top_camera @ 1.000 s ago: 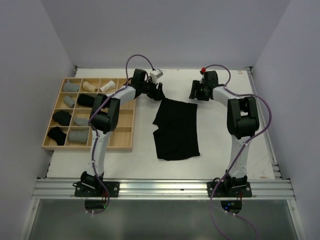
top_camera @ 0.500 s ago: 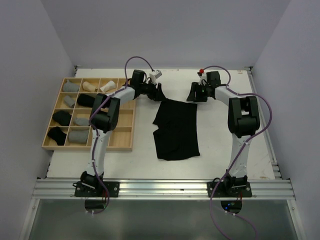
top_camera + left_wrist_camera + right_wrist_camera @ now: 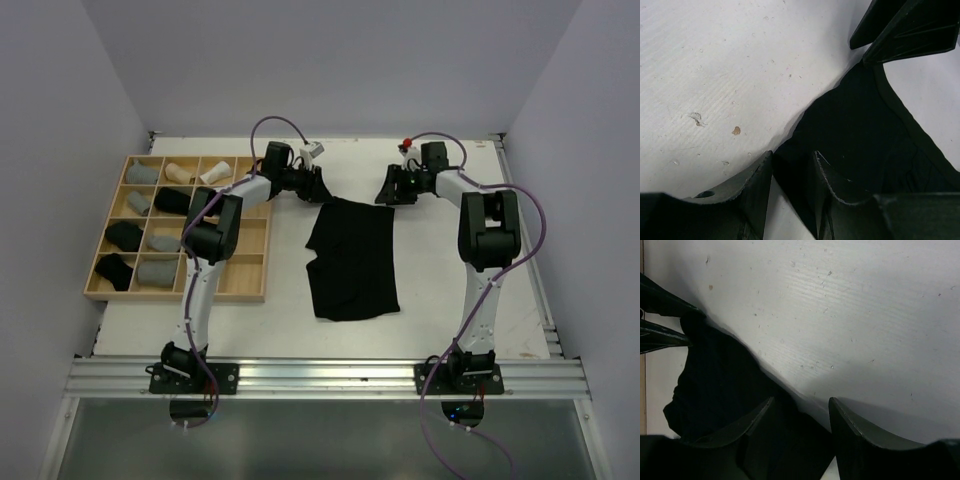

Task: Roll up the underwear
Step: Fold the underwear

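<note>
A black underwear [image 3: 352, 262] lies spread flat in the middle of the white table. My left gripper [image 3: 318, 190] is low at its far left corner. In the left wrist view the gripper [image 3: 792, 167] is open, its jaws straddling the cloth's edge [image 3: 860, 130], with a strip of bare table still showing between them. My right gripper [image 3: 389, 193] is at the far right corner. It is open [image 3: 800, 412], with the black cloth [image 3: 720, 375] lying between its wide-set fingers. Each wrist view shows the other gripper's fingertips across the cloth.
A wooden grid tray [image 3: 180, 297] stands at the left. It holds rolled underwear in grey [image 3: 157, 270], black [image 3: 113, 270] and beige [image 3: 180, 172]. Its right-hand compartments [image 3: 245, 272] hold nothing. White walls close in the table at the back and both sides.
Both grippers' jaws have narrowed, the left more than the right. The right wrist has shifted slightly to the right. The underwear has not moved.
</note>
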Available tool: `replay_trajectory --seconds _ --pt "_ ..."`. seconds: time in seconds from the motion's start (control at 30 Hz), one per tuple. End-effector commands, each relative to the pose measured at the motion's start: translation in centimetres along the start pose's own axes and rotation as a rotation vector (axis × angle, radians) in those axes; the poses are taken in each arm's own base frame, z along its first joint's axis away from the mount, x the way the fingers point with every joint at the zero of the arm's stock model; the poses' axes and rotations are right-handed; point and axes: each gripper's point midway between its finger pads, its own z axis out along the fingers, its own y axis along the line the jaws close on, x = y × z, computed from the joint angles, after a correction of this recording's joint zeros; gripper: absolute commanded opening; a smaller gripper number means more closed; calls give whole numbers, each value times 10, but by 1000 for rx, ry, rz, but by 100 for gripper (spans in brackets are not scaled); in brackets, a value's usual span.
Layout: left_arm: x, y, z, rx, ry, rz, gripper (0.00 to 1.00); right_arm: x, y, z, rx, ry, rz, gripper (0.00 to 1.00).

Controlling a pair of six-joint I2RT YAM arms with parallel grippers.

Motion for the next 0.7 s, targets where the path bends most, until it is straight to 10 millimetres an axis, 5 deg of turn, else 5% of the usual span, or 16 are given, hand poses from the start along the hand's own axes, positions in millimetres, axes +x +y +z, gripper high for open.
replay_trajectory --seconds 0.0,0.2,0.37,0.53,0.67 --pt "5 7 3 4 4 -27 40 47 -17 5 15 148 55 52" --pt "11 9 4 4 12 -47 39 65 -28 -1 35 215 30 50" --pt "10 8 5 14 7 -52 29 66 -33 -1 27 219 14 28" --pt "3 4 4 26 -2 -33 9 51 -28 -2 14 186 0 0" --pt "-22 -3 -2 35 -40 29 0 22 -18 -13 18 119 -37 0"
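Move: The underwear's far left corner lies just under my left fingertips, about 1 cm to the right and 1 cm below. Its far right corner is roughly 2 cm back, 1 cm right and 1 cm below my right hand. The underwear's middle lies some 14 cm back and 6 cm right of my left hand; the divided box's middle is about 33 cm left and 7 cm back of that same hand. I draw my half-open right hand back about 2 cm, then rightward and down by a centimetre or so each, onto the underwear's far right corner, and shut its fingers there. My left hand stays nearly in place, dips about half a centimetre and closes on the far left corner, so both hands pinch the far edge by its ends. ##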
